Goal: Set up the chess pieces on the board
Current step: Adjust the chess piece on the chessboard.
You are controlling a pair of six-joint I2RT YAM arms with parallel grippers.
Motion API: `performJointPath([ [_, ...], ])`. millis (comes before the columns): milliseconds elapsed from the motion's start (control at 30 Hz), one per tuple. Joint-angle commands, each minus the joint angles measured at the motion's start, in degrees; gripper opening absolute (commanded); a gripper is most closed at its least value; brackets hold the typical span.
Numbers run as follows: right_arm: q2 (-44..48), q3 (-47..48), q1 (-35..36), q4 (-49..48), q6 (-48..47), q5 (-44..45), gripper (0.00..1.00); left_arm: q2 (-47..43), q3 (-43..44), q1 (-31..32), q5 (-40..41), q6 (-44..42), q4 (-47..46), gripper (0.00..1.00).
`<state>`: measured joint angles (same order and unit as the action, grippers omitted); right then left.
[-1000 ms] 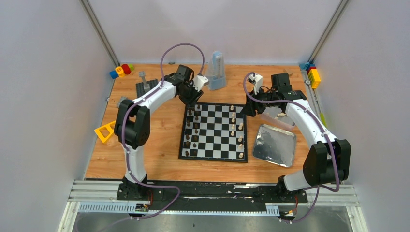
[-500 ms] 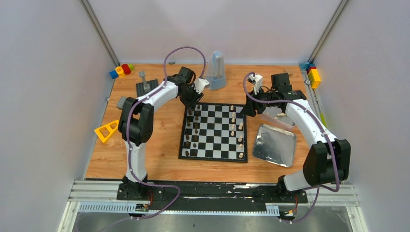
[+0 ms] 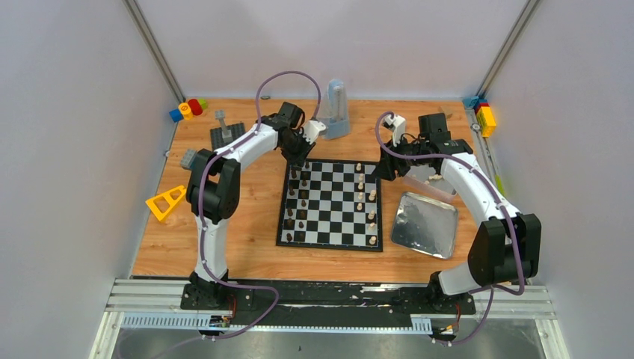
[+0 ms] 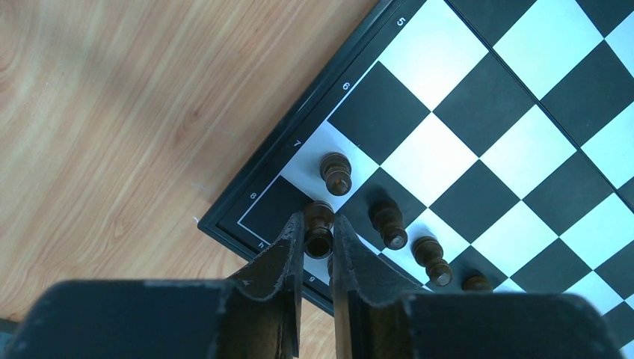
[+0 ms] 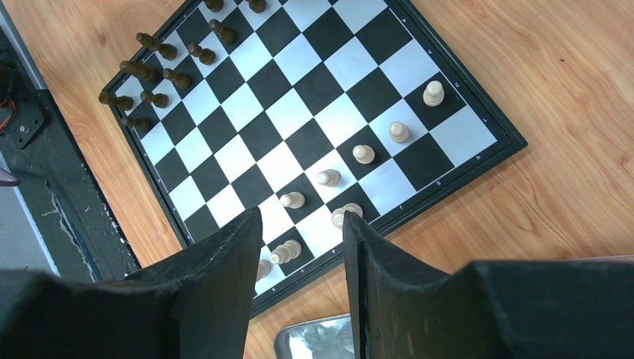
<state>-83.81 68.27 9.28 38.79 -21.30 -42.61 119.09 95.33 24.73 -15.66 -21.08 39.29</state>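
The board [image 3: 333,217] lies mid-table, with dark chess pieces [image 3: 301,202] along its left side and pale ones [image 3: 370,196] along its right. My left gripper [image 3: 297,158] is at the board's far-left corner. In the left wrist view its fingers [image 4: 318,221] are shut on a dark piece [image 4: 319,233] at the corner squares of the board [image 4: 478,149], with other dark pieces [image 4: 389,222] just beside it. My right gripper [image 3: 383,170] hovers at the far-right edge. In its wrist view it stands open [image 5: 300,217] and empty above the pale pieces [image 5: 363,153].
A silver tray [image 3: 425,223] lies right of the board, with a clear container [image 3: 430,183] under the right arm. A translucent pyramid-shaped object [image 3: 336,111] stands behind the board. A dark studded baseplate [image 3: 226,134], a yellow triangle [image 3: 163,204] and coloured blocks [image 3: 188,108] sit at the left.
The left gripper's jaws have closed on the dark piece at the board's far-left corner, and the left arm shifted slightly. The right arm has not moved.
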Motion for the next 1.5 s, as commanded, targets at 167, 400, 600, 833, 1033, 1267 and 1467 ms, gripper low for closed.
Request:
performJointPath([
  [167, -0.1, 0.2, -0.3, -0.6, -1.1, -1.6, 0.45, -1.8, 0.5, -0.2, 3.9, 1.6, -2.1, 0.13],
  [400, -0.2, 0.2, -0.3, -0.6, -1.1, -1.4, 0.45, -1.6, 0.6, -0.4, 5.7, 2.1, -2.4, 0.11],
  [600, -0.3, 0.3, -0.3, -0.5, -1.1, -1.5, 0.45, -1.4, 0.8, -0.6, 5.6, 2.2, -2.5, 0.11],
  [833, -0.3, 0.3, -0.3, -0.6, -1.1, -1.4, 0.45, -1.0, 0.9, -0.6, 5.5, 2.0, -1.8, 0.15],
  [1033, 0.4, 0.5, -0.4, -0.6, -0.7, 0.2, 0.46, -2.2, 0.7, -0.7, 6.5, 2.5, -2.3, 0.34],
  [1267, 2.4, 0.9, -3.0, -0.8, 1.6, 7.8, 0.46, -6.0, 0.7, -1.0, 6.5, 3.1, -3.0, 0.53],
  [1467, 4.3, 0.1, -10.2, -1.1, 5.6, 17.7, 0.47, -10.8, 0.2, -1.3, 5.1, 4.3, -4.0, 0.67],
])
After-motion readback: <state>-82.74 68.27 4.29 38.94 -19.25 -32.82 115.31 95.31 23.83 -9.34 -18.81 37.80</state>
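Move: The left hand already pinches the dark chess piece, standing off-centre near the inner corner of the board's far-left square; that square's middle lies about 1 cm ahead, 1 cm left and 3 cm below. Around the hand stand a near pawn 2 cm right and 1 cm ahead, a second pawn 2 cm right and 2 cm back, and a back-row piece 2 cm back, 1 cm left. From the right hand the corner square is roughly 24 cm left, 10 cm ahead. Keeping its pinch and height, the left hand eases the dark piece forward and left about 1.5 cm in all, diagonally into the far-left corner square, pauses, then opens its fingers wide while still drifting the same way and lifts clear some 3 cm. Near the end the empty right hand, still until then, swings right about 5 cm and a little forward, away from the board, its fingers staying half open as the wrist turns some 10 degrees clockwise. ##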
